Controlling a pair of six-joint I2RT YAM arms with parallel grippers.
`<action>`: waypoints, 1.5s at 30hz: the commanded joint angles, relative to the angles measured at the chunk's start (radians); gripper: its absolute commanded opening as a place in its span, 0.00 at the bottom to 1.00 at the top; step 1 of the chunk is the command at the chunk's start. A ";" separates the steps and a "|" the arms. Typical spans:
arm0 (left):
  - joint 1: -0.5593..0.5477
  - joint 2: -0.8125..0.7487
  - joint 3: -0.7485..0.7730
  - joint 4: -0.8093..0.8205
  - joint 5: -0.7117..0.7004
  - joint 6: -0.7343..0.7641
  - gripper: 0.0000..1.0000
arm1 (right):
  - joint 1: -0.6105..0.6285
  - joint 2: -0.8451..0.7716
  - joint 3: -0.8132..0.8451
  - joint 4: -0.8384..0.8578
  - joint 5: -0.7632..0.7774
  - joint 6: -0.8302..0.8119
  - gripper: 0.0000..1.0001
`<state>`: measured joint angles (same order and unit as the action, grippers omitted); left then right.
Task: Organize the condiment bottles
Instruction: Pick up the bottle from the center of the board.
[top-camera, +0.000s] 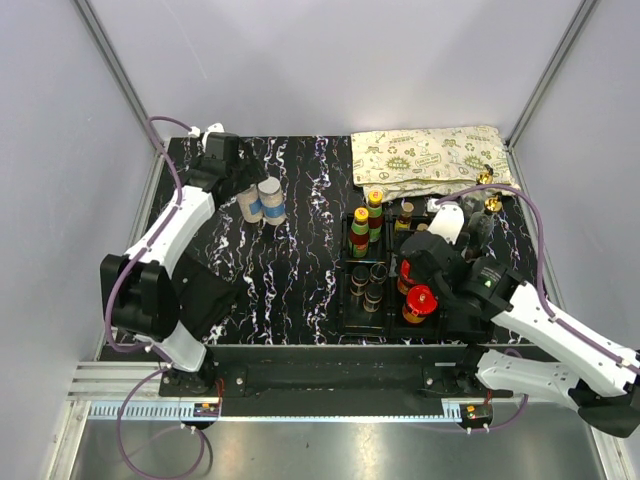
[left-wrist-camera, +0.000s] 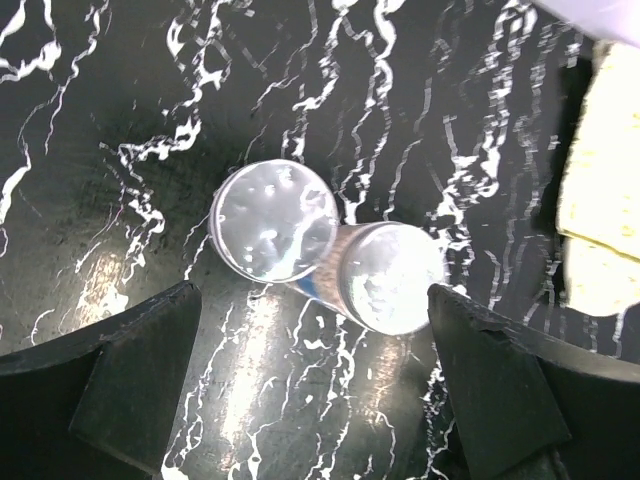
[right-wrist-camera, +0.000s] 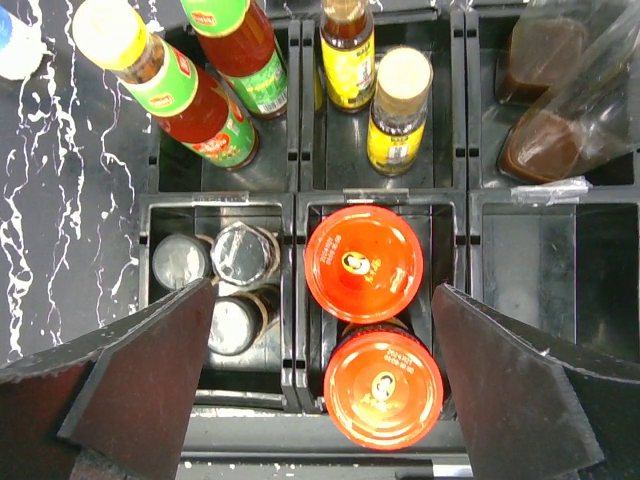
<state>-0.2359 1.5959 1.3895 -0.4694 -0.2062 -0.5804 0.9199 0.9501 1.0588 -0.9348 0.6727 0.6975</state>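
Two grey-lidded shakers (top-camera: 250, 203) (top-camera: 271, 200) stand side by side on the black marbled mat at the back left. My left gripper (top-camera: 238, 183) hovers over them, open; in the left wrist view the shakers (left-wrist-camera: 275, 220) (left-wrist-camera: 390, 277) lie just ahead of its spread fingers (left-wrist-camera: 130, 370). My right gripper (right-wrist-camera: 322, 290) hangs open above the black tray (right-wrist-camera: 298, 200), straddling two red-lidded jars (right-wrist-camera: 363, 263) (right-wrist-camera: 383, 388). To their left stand three black-capped bottles (right-wrist-camera: 245, 257). Behind are two yellow-capped sauces and two yellow-labelled bottles (right-wrist-camera: 400, 90).
A patterned cloth (top-camera: 420, 155) lies at the back right, with two gold-spouted glass bottles (top-camera: 487, 178) (top-camera: 492, 203) at its near right edge. Bagged brown sachets (right-wrist-camera: 545, 90) fill the tray's far right compartment; the one nearer (right-wrist-camera: 555, 270) holds nothing.
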 joint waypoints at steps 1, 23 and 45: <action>0.006 0.045 0.042 0.021 -0.006 -0.021 0.99 | 0.000 0.030 0.056 0.048 0.070 -0.032 1.00; 0.064 0.170 0.065 0.066 -0.036 -0.016 0.99 | -0.015 0.160 0.013 0.218 -0.016 -0.128 1.00; 0.078 0.145 0.083 0.061 -0.032 0.037 0.00 | -0.072 0.170 0.029 0.257 -0.059 -0.187 1.00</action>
<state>-0.1638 1.8076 1.4319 -0.4248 -0.2165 -0.5804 0.8612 1.1713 1.0679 -0.7166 0.6079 0.5259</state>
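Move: The left hand, empty and open, has the left of the two silver-lidded bottles about 3 cm ahead and 3 cm to its left, its middle some 11 cm below. The right silver-lidded bottle stands level with it, about 6 cm farther right; the black cloth lies around 17 cm back and 19 cm left of the hand. From the right hand the aimed-at bottle is roughly 26 cm ahead and 37 cm left. The left fingers close on the upper part of the left silver-lidded bottle and hold there, pinching it after coming down about 7 cm in two stages, with a shift of some 3 cm forward and 3 cm left between and around them, tipping slightly further down. Meanwhile the open right hand drifts about 6 cm forward and left over the tray, sinking about 3 cm late on. ##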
